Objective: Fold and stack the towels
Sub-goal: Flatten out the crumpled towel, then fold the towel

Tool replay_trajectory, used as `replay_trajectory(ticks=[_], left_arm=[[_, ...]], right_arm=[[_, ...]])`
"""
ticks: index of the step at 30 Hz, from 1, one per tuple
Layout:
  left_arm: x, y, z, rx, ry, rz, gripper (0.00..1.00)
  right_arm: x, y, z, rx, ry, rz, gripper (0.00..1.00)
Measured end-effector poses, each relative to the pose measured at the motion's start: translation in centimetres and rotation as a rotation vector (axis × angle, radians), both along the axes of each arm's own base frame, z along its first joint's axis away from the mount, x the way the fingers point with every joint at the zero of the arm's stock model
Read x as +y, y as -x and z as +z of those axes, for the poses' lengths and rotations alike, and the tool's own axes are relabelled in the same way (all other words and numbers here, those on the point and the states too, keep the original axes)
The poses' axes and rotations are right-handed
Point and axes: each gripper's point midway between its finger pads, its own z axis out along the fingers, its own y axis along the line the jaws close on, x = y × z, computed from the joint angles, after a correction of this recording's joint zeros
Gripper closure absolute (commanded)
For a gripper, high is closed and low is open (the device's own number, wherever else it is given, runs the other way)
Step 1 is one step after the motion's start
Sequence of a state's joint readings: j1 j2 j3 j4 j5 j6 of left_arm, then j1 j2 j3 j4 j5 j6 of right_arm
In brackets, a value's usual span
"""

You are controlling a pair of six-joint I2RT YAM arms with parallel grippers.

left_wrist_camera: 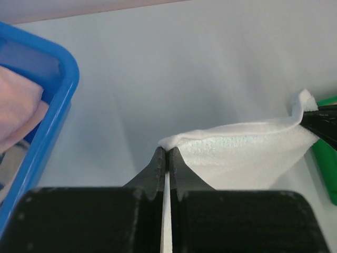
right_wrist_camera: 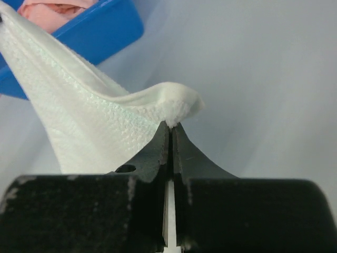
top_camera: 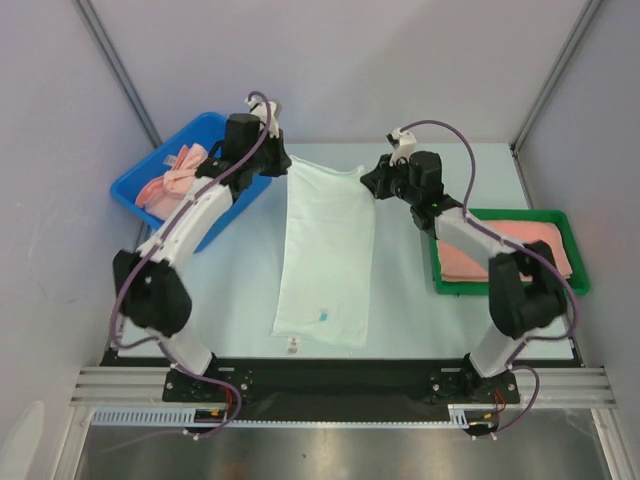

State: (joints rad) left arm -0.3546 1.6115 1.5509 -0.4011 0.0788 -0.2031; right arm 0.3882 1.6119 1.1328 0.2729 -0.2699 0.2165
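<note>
A white, pale-mint towel (top_camera: pixel 327 255) lies stretched lengthwise down the middle of the table, its far edge lifted. My left gripper (top_camera: pixel 281 160) is shut on the far left corner of this towel (left_wrist_camera: pixel 247 153), pinching it at the fingertips (left_wrist_camera: pixel 168 150). My right gripper (top_camera: pixel 368 177) is shut on the far right corner, and the cloth (right_wrist_camera: pixel 95 121) drapes away from its tips (right_wrist_camera: pixel 172 125). Salmon-pink towels (top_camera: pixel 172 178) sit bunched in the blue bin (top_camera: pixel 160 160). Folded pink towels (top_camera: pixel 505 248) lie stacked in the green tray (top_camera: pixel 580 270).
The blue bin (left_wrist_camera: pixel 50 105) stands at the far left, close beside my left arm. The green tray (left_wrist_camera: pixel 326 158) sits at the right under my right arm. Frame posts rise at both back corners.
</note>
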Motion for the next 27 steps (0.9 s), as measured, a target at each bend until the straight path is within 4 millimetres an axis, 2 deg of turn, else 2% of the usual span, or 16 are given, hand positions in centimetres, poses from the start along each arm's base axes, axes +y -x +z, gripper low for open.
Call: replay_trajectory(ticks=[3,6,8,11,16,19,22,27], left_arm=[[-0.5,-5.0,-3.7,0.047,0.004,-0.025,1.0],[-0.9,-8.3,-6.4,0.075,0.004,-0.051,1.0],[-1.3,-9.9,-7.8,0.088,0.001,-0.07,1.0],[-1.8,-10.8,-9.3,0.101,-0.004,-0.1,1.0],[-1.9,-10.4,-9.7,0.102,-0.027,-0.13,1.0],[-1.6,-9.4,-10.1,0.119,-0.045,-0.144,1.0],[-1.2,-7.2,-10.6,0.154,-0.058,-0.161,1.0],[0.0,-1.8,-12.2,0.222,-0.07,-0.168,1.0]], right_arm=[[-0.1,-3.9,-3.2,0.034,0.0,0.024,0.99],[-0.1,-7.2,-4.7,0.021,-0.019,0.053,0.98],[-0.4,-8.2,-5.5,0.019,-0.026,0.06,0.98],[-0.7,-8.6,-6.5,0.026,-0.031,0.074,0.99],[-0.5,-7.8,-6.9,0.021,-0.042,0.096,0.99],[-0.8,-5.7,-8.3,0.073,-0.036,0.094,0.99],[-0.9,-2.9,-8.7,0.115,-0.031,0.093,0.99],[0.4,1.9,-6.8,0.111,-0.032,0.116,0.96]])
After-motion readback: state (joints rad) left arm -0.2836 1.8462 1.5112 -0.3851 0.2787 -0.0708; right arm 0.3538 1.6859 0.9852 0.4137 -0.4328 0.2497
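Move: Both hands still hold the white towel's far edge by its corners, high over the table. Its near hem hangs towards the robot: the hem's middle is about 26 cm back of the left hand, 6 cm to its right and 25 cm below, and some 27 cm back, 10 cm left and 21 cm below the right hand. The blue bin is about 23 cm left and 8 cm ahead of the left hand; the green bin is some 37 cm right of the right hand and 6 cm back. Still pinching, both hands swing the towel about 10 cm forward and down, then draw roughly as far back. ##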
